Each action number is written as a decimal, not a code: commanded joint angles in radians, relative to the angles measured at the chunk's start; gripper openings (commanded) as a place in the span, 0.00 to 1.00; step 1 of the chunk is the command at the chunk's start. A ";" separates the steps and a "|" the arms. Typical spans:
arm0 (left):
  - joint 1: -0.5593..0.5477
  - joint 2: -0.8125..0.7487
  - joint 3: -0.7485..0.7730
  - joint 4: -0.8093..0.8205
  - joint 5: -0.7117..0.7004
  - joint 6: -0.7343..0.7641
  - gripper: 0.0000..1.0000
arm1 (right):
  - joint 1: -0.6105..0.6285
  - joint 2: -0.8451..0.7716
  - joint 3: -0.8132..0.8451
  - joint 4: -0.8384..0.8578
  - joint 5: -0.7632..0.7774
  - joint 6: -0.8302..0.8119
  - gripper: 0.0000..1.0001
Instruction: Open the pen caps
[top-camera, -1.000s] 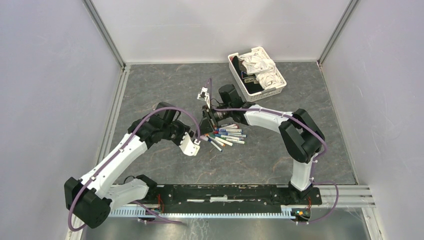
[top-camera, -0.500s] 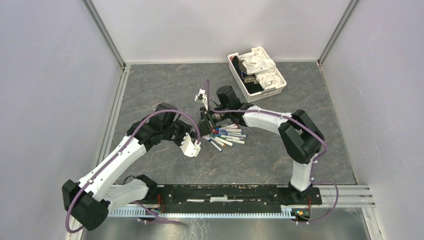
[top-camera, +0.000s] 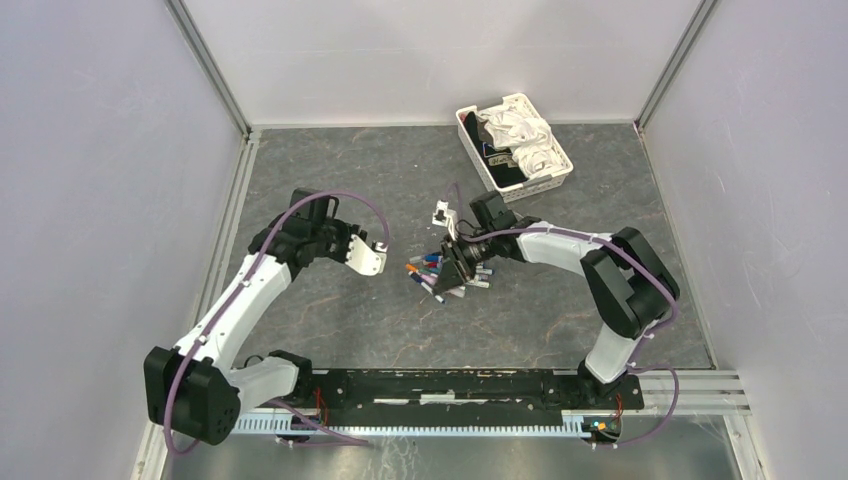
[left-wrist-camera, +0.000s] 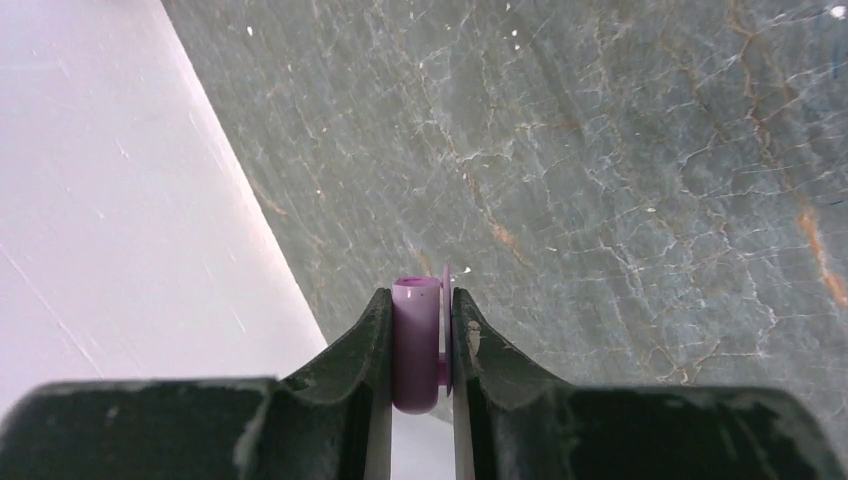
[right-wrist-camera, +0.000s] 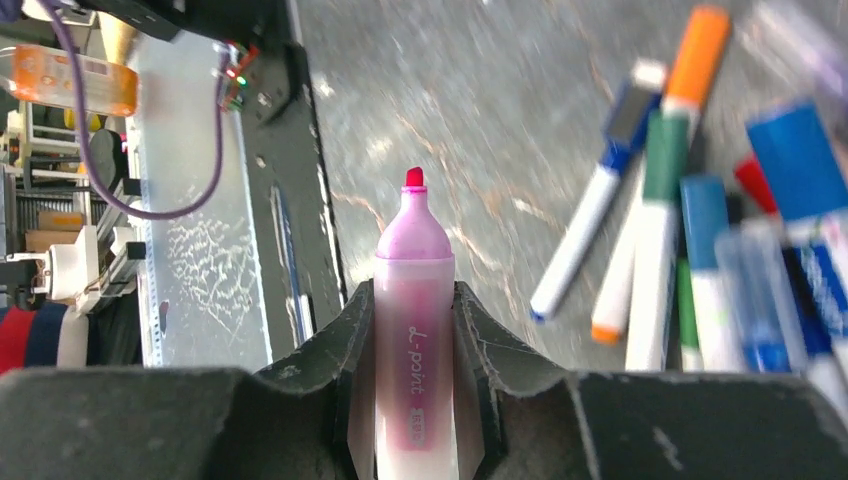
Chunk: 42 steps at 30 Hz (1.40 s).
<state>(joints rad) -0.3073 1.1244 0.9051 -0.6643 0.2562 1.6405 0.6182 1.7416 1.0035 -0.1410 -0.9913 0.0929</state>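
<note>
A purple pen cap (left-wrist-camera: 416, 340) sits upright between the pads of my left gripper (left-wrist-camera: 418, 300), which is shut on it above bare table, left of the pile. My right gripper (right-wrist-camera: 414, 295) is shut on the barrel of a pink pen (right-wrist-camera: 413, 235) whose cap is off and whose red tip shows. In the top view the left gripper (top-camera: 368, 258) and right gripper (top-camera: 448, 274) are well apart. The right one hangs over the pile of pens (top-camera: 432, 267). Several capped pens (right-wrist-camera: 660, 230) with blue, orange and green caps lie to the right of the held pen.
A white basket (top-camera: 560, 158) holding cloth stands at the back right. White walls (top-camera: 110, 200) close in the table on the left, back and right. The black base rail (top-camera: 460, 385) runs along the near edge.
The two grippers were together at the pile's left end and have pulled apart. The left swung back and left with the purple cap; the right moved right and nearer over the pile with the pen.
</note>
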 joint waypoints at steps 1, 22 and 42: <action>-0.001 -0.008 -0.011 0.078 -0.023 0.013 0.02 | -0.041 -0.086 -0.025 -0.086 0.063 -0.074 0.00; -0.176 0.223 0.121 0.003 -0.078 -0.652 0.02 | -0.263 -0.284 -0.145 -0.126 0.969 -0.019 0.00; -0.173 0.571 0.103 0.325 -0.162 -0.832 0.02 | -0.338 -0.253 -0.316 0.043 1.116 -0.013 0.29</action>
<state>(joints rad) -0.4808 1.6772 0.9897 -0.4191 0.1055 0.8570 0.2802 1.4902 0.7036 -0.1467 0.0883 0.0734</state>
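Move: The left hand, holding the pink cap, has the bare table left of the pens about 6 cm to its right, 3 ahead, 16 below; the orange cap lies some 13 cm right, 4 back, 15 below. The right hand, holding the uncapped pink pen, has its clear patch about 25 cm right, 11 ahead, 9 below; the pen pile's middle is 5 cm ahead, 4 right, 9 below, and the basket 31 ahead, 19 right, 5 below. Swinging away rightward after a small dip and lift on the left, the right hand carries the open pen some 25 cm right and 11 forward past the pile, sinking low as its fingers turn clockwise from pointing left to forward-down. The left hand edges back and right, then sinks about 13 cm towards the table left of the pile, rolling counter-clockwise. Both keep their grip. ##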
